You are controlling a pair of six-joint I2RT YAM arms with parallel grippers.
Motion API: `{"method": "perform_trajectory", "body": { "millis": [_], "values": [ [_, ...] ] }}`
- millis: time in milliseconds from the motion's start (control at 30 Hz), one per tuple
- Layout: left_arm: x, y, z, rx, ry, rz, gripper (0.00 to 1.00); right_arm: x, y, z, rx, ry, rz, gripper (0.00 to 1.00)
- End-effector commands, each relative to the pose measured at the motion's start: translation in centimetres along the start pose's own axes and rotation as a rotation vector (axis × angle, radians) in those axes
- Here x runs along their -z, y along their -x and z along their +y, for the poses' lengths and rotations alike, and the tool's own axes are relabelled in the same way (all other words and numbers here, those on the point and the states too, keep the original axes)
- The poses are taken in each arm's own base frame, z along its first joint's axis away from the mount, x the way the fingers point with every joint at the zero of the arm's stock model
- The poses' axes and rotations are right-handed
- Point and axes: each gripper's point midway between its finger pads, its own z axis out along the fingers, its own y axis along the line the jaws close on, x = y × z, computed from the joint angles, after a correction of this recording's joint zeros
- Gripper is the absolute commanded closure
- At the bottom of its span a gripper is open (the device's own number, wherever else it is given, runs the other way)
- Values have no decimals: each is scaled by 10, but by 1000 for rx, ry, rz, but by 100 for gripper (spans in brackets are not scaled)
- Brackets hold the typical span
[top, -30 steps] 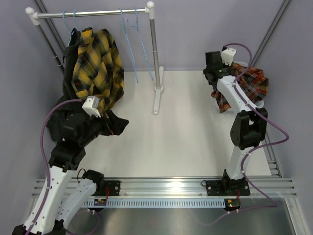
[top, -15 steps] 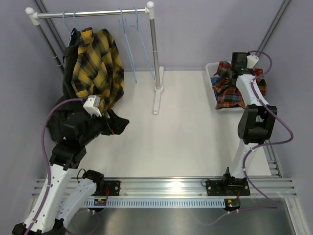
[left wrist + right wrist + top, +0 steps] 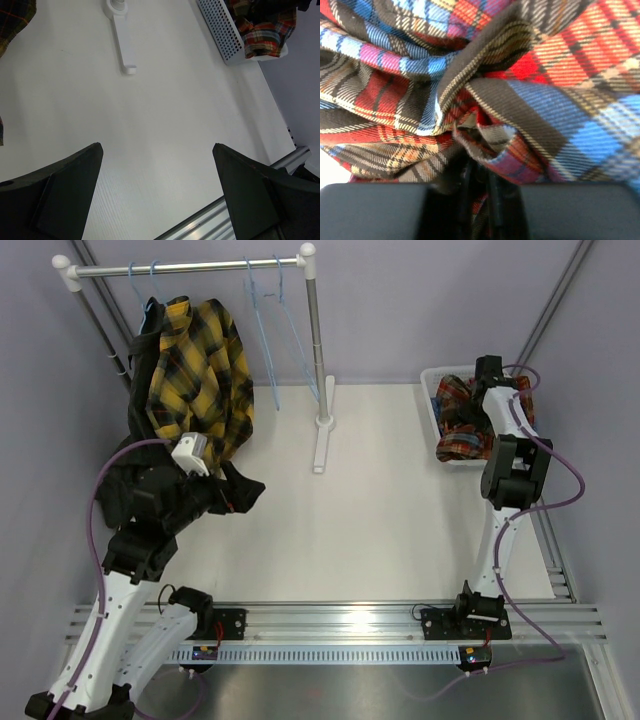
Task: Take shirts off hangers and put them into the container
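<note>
The red-orange-navy plaid shirt (image 3: 460, 428) lies bunched in the white mesh container (image 3: 431, 392) at the back right, with part of it hanging over the near rim. My right gripper (image 3: 487, 373) is down in the container. In the right wrist view its jaws (image 3: 480, 200) stand close together with a fold of the plaid cloth (image 3: 520, 75) between them. A yellow-black plaid shirt (image 3: 200, 370) and a black shirt (image 3: 138, 390) hang on the rail at the back left. Two bare light-blue hangers (image 3: 275, 330) hang beside them. My left gripper (image 3: 157, 146) is open and empty over the table below the hanging shirts.
The white-and-metal rail (image 3: 190, 267) spans the back left; its post (image 3: 315, 340) and foot (image 3: 321, 445) stand mid-table. The left wrist view shows that foot (image 3: 122, 40), the container (image 3: 220, 35) and the metal track at the near edge (image 3: 220, 217).
My right arm has lowered the red plaid shirt further down into the container. The left arm has stayed still.
</note>
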Motion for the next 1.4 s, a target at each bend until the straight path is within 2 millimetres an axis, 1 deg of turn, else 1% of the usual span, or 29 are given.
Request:
{"method": "perform_trajectory", "body": {
  "millis": [0, 33, 67, 233, 267, 400, 500, 600, 633, 733, 767, 800, 833, 867, 900, 933, 967, 1000, 1033, 1067, 1100, 1133, 1167, 1200, 1233, 1267, 1300, 1333, 1367],
  "values": [
    [11, 23, -18, -25, -50, -69, 1, 25, -2, -6, 54, 36, 21, 70],
    [12, 24, -18, -25, -50, -69, 1, 31, 4, -2, 57, 61, -12, 63],
    [13, 25, -19, -27, -52, -76, 1, 57, 20, 2, 56, 96, -67, 51],
    [15, 25, -19, -33, -54, -82, 1, 129, 70, 8, 109, 170, -258, 27],
    [16, 25, -19, -34, -56, -84, 1, 149, 81, 8, 118, 181, -303, 24],
    [18, 27, -21, -40, -62, -91, 1, 205, 107, 13, 130, 246, -421, 17],
    [19, 28, -22, -42, -64, -95, 1, 238, 117, 17, 135, 299, -470, 14],
    [22, 32, -25, -46, -70, -107, 1, 265, 115, 16, 144, 349, -500, 12],
    [24, 34, -27, -49, -76, -114, 1, 290, 117, 13, 141, 376, -546, 11],
    [33, 44, -27, -68, -48, -139, 1, 316, 109, 6, 158, 423, -598, 9],
    [36, 49, -23, -87, -21, -157, 1, 352, 107, -2, 155, 459, -662, 9],
    [40, 53, -23, -101, -7, -170, 1, 356, 99, -8, 167, 463, -671, 8],
    [48, 61, -23, -114, 11, -192, 1, 372, 99, -11, 165, 485, -716, 6],
    [54, 68, -17, -134, 60, -224, 1, 411, 92, -21, 165, 528, -788, 4],
    [60, 74, -14, -146, 87, -243, 1, 417, 84, -27, 180, 536, -801, 1],
    [70, 81, -13, -170, 117, -264, 1, 452, 76, -38, 173, 570, -869, 0],
    [79, 90, -4, -178, 182, -306, 1, 463, 70, -44, 177, 585, -886, 1],
    [86, 93, -1, -187, 210, -323, 1, 464, 60, -50, 183, 582, -883, 0],
    [93, 97, 2, -196, 235, -348, 1, 488, 49, -63, 173, 602, -930, 1],
    [100, 102, 12, -206, 294, -380, 1, 492, 43, -70, 165, 599, -943, 0],
    [107, 103, 15, -212, 316, -404, 1, 485, 34, -75, 173, 589, -940, 1],
    [112, 105, 19, -224, 340, -421, 1, 504, 23, -87, 166, 605, -989, 1],
    [115, 105, 27, -222, 383, -432, 1, 504, 16, -91, 173, 608, -994, 1],
    [121, 104, 29, -225, 397, -445, 1, 495, 4, -92, 185, 610, -966, 1],
    [124, 103, 32, -228, 415, -445, 1, 505, -7, -100, 185, 626, -988, 1],
    [129, 104, 34, -228, 431, -454, 1, 504, -14, -103, 180, 632, -984, 0],
    [133, 100, 37, -231, 446, -444, 1, 492, -25, -104, 177, 637, -944, 1],
    [138, 99, 38, -234, 455, -447, 1, 502, -38, -109, 182, 671, -967, 1],
    [143, 99, 40, -232, 471, -452, 1, 500, -46, -110, 194, 689, -960, 1]
  ]
}}
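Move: The red plaid shirt is bunched between and around the right fingertips; its middle lies about 3 cm back, 5 cm left and 1 cm below. The container's middle is also about 3 cm back and 5 cm left, some 4 cm below. From the left hand the yellow plaid shirt hangs roughly 26 cm ahead and 13 cm left, about level, with the black shirt 10 cm farther left of it. Right hand opens off the red plaid shirt, rising about 40 cm and withdrawing; left swings some 11 cm left and up. ##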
